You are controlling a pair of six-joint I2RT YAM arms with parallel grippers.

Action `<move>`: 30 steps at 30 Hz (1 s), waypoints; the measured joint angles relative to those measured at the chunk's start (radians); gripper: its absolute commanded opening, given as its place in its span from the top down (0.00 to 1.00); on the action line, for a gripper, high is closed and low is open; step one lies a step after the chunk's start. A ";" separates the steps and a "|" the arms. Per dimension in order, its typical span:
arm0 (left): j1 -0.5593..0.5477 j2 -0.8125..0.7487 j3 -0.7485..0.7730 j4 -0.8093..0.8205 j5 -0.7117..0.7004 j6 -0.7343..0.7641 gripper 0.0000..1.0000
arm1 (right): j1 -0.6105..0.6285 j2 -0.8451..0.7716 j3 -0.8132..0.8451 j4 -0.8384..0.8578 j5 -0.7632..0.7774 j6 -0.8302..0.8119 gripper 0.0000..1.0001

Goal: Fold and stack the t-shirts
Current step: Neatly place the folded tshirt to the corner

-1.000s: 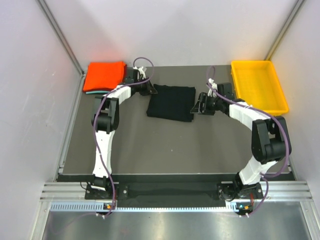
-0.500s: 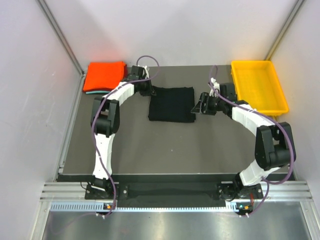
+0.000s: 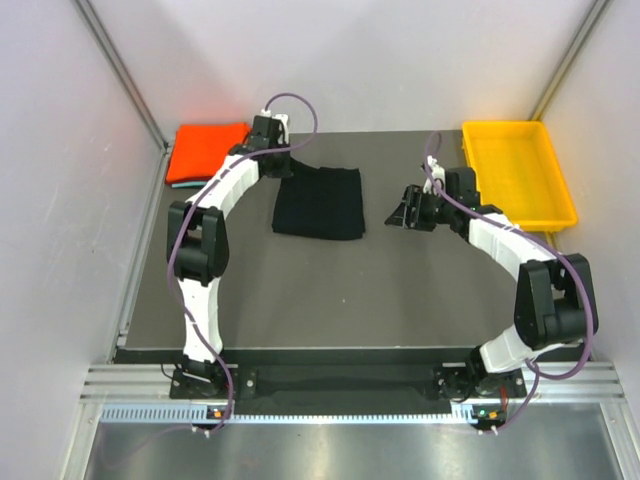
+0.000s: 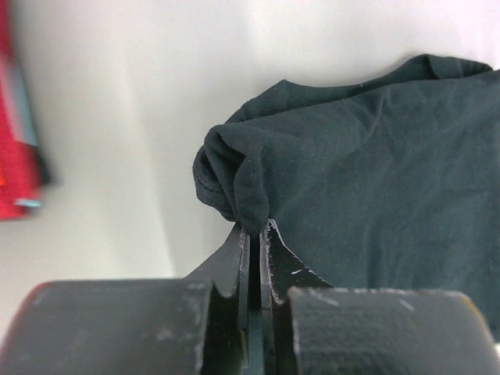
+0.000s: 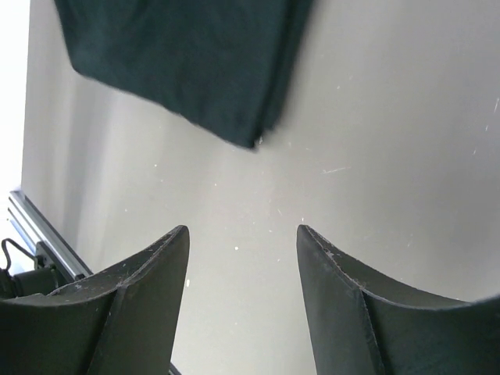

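A folded black t-shirt (image 3: 320, 202) lies on the dark table at mid-back. My left gripper (image 3: 282, 170) is shut on its upper-left corner; in the left wrist view the cloth (image 4: 375, 180) bunches up at the pinched fingertips of that gripper (image 4: 255, 228). A folded orange-red t-shirt (image 3: 206, 150) rests on a teal one (image 3: 190, 184) at the back left, also showing as a red edge (image 4: 12, 117). My right gripper (image 3: 400, 215) hovers open to the right of the black shirt, nothing between its fingers (image 5: 242, 234); the shirt's corner (image 5: 187, 70) lies ahead of it.
A yellow plastic tray (image 3: 516, 172) stands at the back right corner. Grey walls close in the table on three sides. The table's near edge runs along an aluminium rail (image 3: 330, 385) by the arm bases.
My left gripper has shut on the black shirt's corner and dragged the shirt leftward toward the orange-red stack. The right gripper has stayed roughly in place, open.
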 measured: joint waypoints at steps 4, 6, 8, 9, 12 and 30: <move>0.011 -0.009 0.051 -0.017 -0.070 0.104 1.00 | -0.006 -0.001 -0.017 0.010 -0.013 0.008 0.42; 0.022 -0.011 0.082 -0.018 -0.092 0.148 1.00 | -0.006 -0.001 -0.020 0.017 -0.021 0.014 0.42; 0.037 -0.011 0.121 -0.023 -0.115 0.190 1.00 | -0.006 -0.001 -0.020 0.023 -0.029 0.018 0.42; 0.045 -0.011 0.143 -0.024 -0.131 0.210 1.00 | -0.006 -0.001 -0.020 0.027 -0.031 0.018 0.42; 0.064 -0.010 0.206 -0.024 -0.177 0.261 1.00 | -0.006 0.000 -0.020 0.037 -0.034 0.024 0.42; 0.128 0.062 0.347 0.061 -0.296 0.526 1.00 | -0.006 0.007 -0.021 0.042 -0.018 0.025 0.42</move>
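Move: The orange stack of folded shirts in the far left corner lies about 21 cm to the left of the left hand, 7 cm farther out and some 8 cm lower. The folded black t-shirt is already pinched by its far left corner; its middle trails about 7 cm to the right of the left hand, 7 cm nearer the base and 8 cm below. From the right hand, the orange stack is roughly 48 cm left, 20 cm farther out and 9 cm lower. The black t-shirt, still pinched at its corner, is carried left, up and forward towards the orange stack by the left hand, about 14 cm leftward and 8 cm outward. The climb of some 14 cm comes mostly in the first half, then levels off. The wrist rolls its left side up about 30 degrees while the fingertips tip up and stay shut. ##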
